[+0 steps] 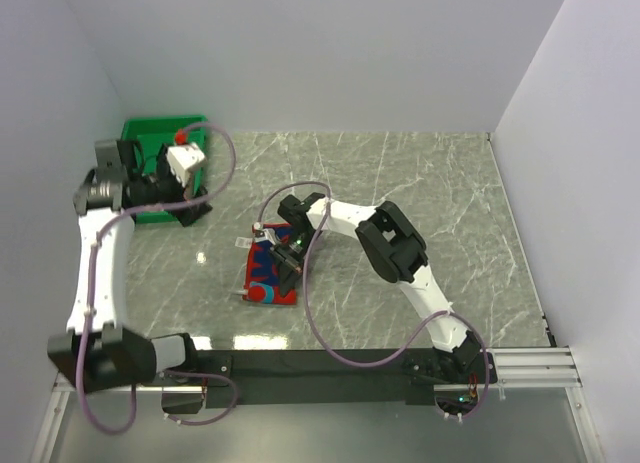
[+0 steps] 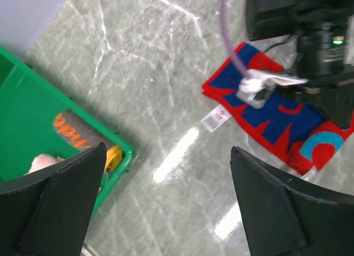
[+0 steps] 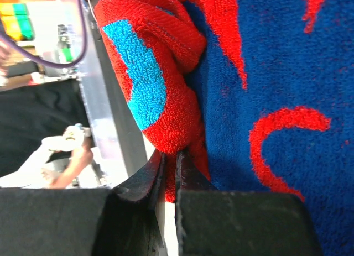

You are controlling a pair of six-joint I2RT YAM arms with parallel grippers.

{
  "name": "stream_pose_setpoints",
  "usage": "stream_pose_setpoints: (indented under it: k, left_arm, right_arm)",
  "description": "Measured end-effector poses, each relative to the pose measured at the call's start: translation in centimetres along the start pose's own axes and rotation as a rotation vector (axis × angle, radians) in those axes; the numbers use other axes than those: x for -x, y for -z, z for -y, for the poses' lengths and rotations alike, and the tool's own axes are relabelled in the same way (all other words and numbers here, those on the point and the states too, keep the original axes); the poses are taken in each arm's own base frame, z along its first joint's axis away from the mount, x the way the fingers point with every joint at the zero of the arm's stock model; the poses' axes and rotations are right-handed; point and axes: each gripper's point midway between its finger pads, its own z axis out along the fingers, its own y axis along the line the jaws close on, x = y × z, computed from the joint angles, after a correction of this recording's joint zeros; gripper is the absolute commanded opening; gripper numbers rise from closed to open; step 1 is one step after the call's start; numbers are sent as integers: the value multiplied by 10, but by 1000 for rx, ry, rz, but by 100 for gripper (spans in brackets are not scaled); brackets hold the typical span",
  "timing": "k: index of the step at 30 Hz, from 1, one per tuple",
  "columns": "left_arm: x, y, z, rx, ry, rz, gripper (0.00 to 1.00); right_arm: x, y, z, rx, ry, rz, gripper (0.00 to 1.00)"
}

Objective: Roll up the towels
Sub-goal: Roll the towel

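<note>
The red-and-blue patterned towel (image 1: 266, 278) lies on the marble table in front of the arms, with one end bunched into a fold (image 3: 160, 73). My right gripper (image 3: 170, 156) is shut on the red edge of that fold, its jaws pinching the cloth; in the top view it (image 1: 287, 247) sits over the towel's near end. My left gripper (image 2: 167, 151) hangs open above bare table between the green tray (image 2: 33, 118) and the towel (image 2: 265, 120), holding nothing. Inside the tray lie a rolled cloth with orange lettering (image 2: 72, 131) and a pale pink piece (image 2: 41, 163).
The green tray (image 1: 150, 133) stands at the back left by the wall. A small yellow thing (image 2: 114, 156) sits at its near corner. White walls close in the table on the left, back and right. A white label (image 2: 215, 119) sticks out from the towel's edge.
</note>
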Motion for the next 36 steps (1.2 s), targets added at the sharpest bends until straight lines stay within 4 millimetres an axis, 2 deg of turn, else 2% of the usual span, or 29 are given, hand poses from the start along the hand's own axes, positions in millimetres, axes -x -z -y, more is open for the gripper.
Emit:
stream_pose_setpoints:
  k: [4,8,12,13,14,17,20,25,30,33,34,36]
  left_arm:
    - [-3,0,39,-4,-70,48,99]
    - [-18,-25,99,-149,-213,22,99]
    - [-63,-51,168,-344,-319,-80,82]
    - [-77,-55,185,-391,-345,-112,75]
    - [-89,-57,199,-430,-371,-143,73]
    - [-115,-61,227,-499,-457,-210,70]
    - [-129,-65,241,-527,-534,-247,67]
    - [-144,-83,253,-501,-615,-266,65]
    - [-152,-102,254,-448,-646,-274,62]
    - [-157,-113,251,-406,-655,-276,45]
    - [-159,-116,249,-394,-659,-278,32]
    - [-162,-121,248,-383,-660,-282,22]
  right_arm:
    - [0,0,1,41,-47,-3,0]
    - [0,0,2,69,-89,-7,0]
    - [-1,0,1,94,-116,-10,0]
    - [-2,-1,1,103,-125,-12,0]
    - [-3,-1,1,112,-134,-13,0]
    - [-6,-2,-1,137,-163,-19,0]
    - [-9,-4,-2,159,-193,-26,0]
    - [-11,-5,-3,176,-223,-33,0]
    - [-11,-4,-2,188,-250,-33,0]
    - [-11,-4,-2,189,-254,-32,0]
    - [-11,-3,-2,190,-255,-31,1]
    - [-12,-2,-1,189,-259,-30,10]
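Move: The rolled near end of the towel lies about 15 cm back, 16 cm to the right and 25 cm below the left gripper. The rest of the towel is spread beyond the roll, some 6 cm back and 16 cm right of the left gripper; its white label is about 3 cm back and 10 cm right. The right gripper is already pinching the roll, whose middle lies roughly 3 cm to its left and about 1 cm back. Bring the left gripper down some 24 cm while swinging it back and to the right from beside the green box to the roll's left half, turning it clockwise and steepening it to point mostly down. Narrow the wide-open fingers on the way, ease slightly forward at the bottom and close them around the roll. Keep the right gripper's pinch in place, tipping its fingers about 20 degrees towards level. ##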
